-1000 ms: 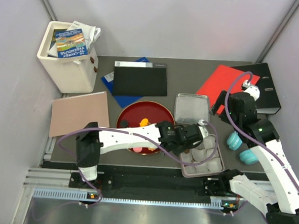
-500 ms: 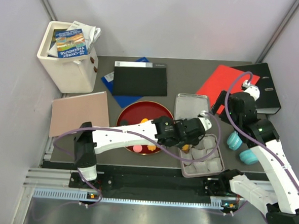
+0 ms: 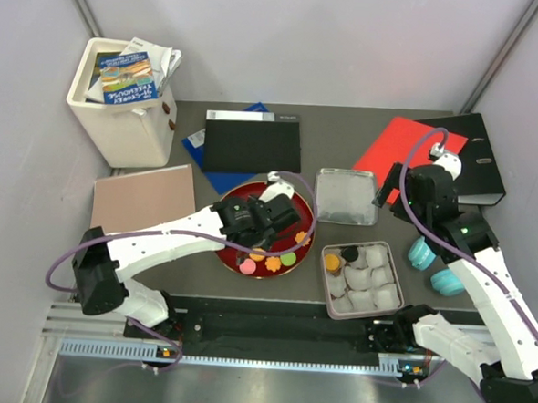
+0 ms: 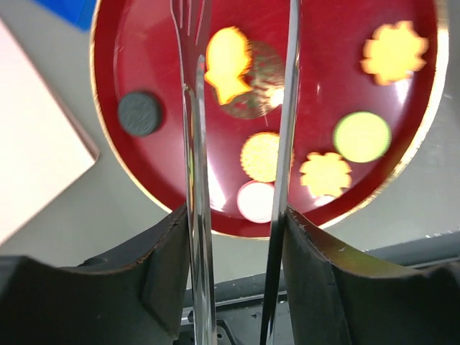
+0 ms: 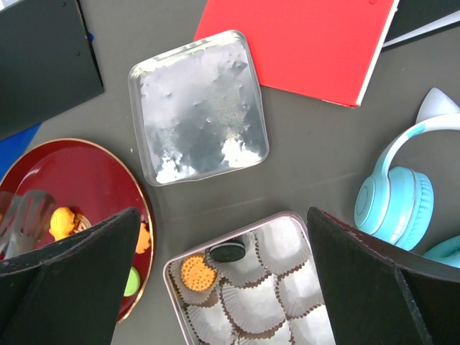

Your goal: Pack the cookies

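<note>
Several cookies lie on the red plate (image 4: 144,165): a black one (image 4: 139,113), a green one (image 4: 361,136), a pink one (image 4: 256,201) and orange ones (image 4: 394,52). My left gripper (image 3: 257,223) hovers over the plate, holding metal tongs (image 4: 195,144) whose arms stand apart with nothing between them. The tin (image 3: 323,280) with white paper cups holds an orange cookie (image 5: 195,270) and a black cookie (image 5: 228,252) at its far left corner. My right gripper (image 5: 223,215) hangs open beyond the tin, by the lid's right edge, holding nothing.
The tin's lid (image 3: 345,196) lies beyond the tin. Teal headphones (image 3: 423,255) sit to its right, a red folder (image 3: 407,148) and black binder (image 3: 476,169) behind. A black folder (image 3: 252,144), tan board (image 3: 144,203) and white bin (image 3: 124,110) stand left.
My left arm swung from over the tin back left to the red plate. An orange cookie now lies in the tin, and the tongs' arms have spread apart. The right arm barely moved.
</note>
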Motion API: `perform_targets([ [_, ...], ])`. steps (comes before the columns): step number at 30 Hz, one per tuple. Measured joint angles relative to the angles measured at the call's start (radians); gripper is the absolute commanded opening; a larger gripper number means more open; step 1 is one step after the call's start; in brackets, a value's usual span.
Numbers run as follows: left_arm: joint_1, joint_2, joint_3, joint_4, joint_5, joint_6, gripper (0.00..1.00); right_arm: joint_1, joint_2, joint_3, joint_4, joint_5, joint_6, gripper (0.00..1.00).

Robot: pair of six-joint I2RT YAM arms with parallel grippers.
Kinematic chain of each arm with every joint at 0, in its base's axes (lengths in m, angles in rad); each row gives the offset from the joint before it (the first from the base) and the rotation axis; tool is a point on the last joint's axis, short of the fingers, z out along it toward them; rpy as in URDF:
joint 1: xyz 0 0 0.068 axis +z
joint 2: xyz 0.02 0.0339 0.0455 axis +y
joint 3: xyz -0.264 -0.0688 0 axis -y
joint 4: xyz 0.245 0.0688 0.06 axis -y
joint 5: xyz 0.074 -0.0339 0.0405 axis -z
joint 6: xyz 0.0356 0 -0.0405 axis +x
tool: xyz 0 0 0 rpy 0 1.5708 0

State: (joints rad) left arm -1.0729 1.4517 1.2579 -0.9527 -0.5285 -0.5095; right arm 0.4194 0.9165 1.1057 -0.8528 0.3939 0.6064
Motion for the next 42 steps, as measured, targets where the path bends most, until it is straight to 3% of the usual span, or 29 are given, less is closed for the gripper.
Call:
perform_targets([
  [8, 0.113, -0.039, -0.061, -0.003, -0.01, -0.055, 0.64, 0.005, 0.008, 0.0, 0.0, 0.0, 0.0, 0.99],
  [14, 0.115, 0.001, -0.061, -0.008, -0.01, -0.066, 0.71, 0.006, 0.008, -0.002, 0.0, 0.0, 0.0, 0.99],
  [27, 0.115, 0.019, -0.078, -0.02, 0.004, -0.073, 0.73, 0.011, 0.009, -0.014, 0.008, 0.002, -0.003, 0.99],
  [28, 0.115, 0.019, -0.08, -0.021, 0.003, -0.076, 0.83, 0.013, 0.009, -0.014, 0.008, 0.002, -0.003, 0.99],
  [30, 0.114, 0.019, -0.082, -0.029, -0.003, -0.092, 0.91, 0.014, 0.009, -0.014, 0.008, 0.003, -0.004, 0.99],
  [31, 0.114, 0.019, -0.084, -0.034, -0.007, -0.097, 0.99, 0.015, 0.009, -0.014, 0.008, 0.003, -0.004, 0.99],
  [32, 0.114, 0.019, -0.088, -0.036, -0.013, -0.115, 0.99, 0.016, 0.009, -0.015, 0.009, 0.003, -0.004, 0.99],
  [36, 0.117, -0.018, -0.203, 0.021, -0.007, -0.166, 0.99, 0.017, 0.008, -0.033, 0.023, 0.004, -0.004, 0.99],
  [39, 0.152, -0.093, -0.356, 0.096, 0.074, -0.168, 0.99, 0.017, 0.008, -0.048, 0.023, 0.003, -0.004, 0.99],
  [42, 0.199, -0.114, -0.391, 0.134, 0.145, -0.15, 0.99, 0.018, 0.007, -0.051, 0.023, 0.003, -0.004, 0.99],
])
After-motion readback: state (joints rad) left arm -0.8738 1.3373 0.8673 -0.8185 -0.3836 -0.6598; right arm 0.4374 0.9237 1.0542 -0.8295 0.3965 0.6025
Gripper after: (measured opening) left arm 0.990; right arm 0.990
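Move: The left hand holds the tongs over the front half of the red plate, whose middle lies about 7 cm ahead, 2 cm to its right and roughly 13 cm below. At much the same depth, the black cookie is some 8 cm ahead and 8 cm left, the fish cookie about 9 cm ahead and 1 cm right, and the pink cookie 3 cm back and 1 cm left. From the right hand the plate's middle is about 29 cm left, 1 cm ahead and 23 cm down. The left fingers let go of the tongs over the red plate: they first ease apart as the hand swings about 4 cm left and a little forward, then slowly sinks, and then open fully. With the pads off both arms of the tongs, the hand drops faster and farther left, ending some 9 cm lower, turned about 15 degrees counter-clockwise and tipped more downward. ##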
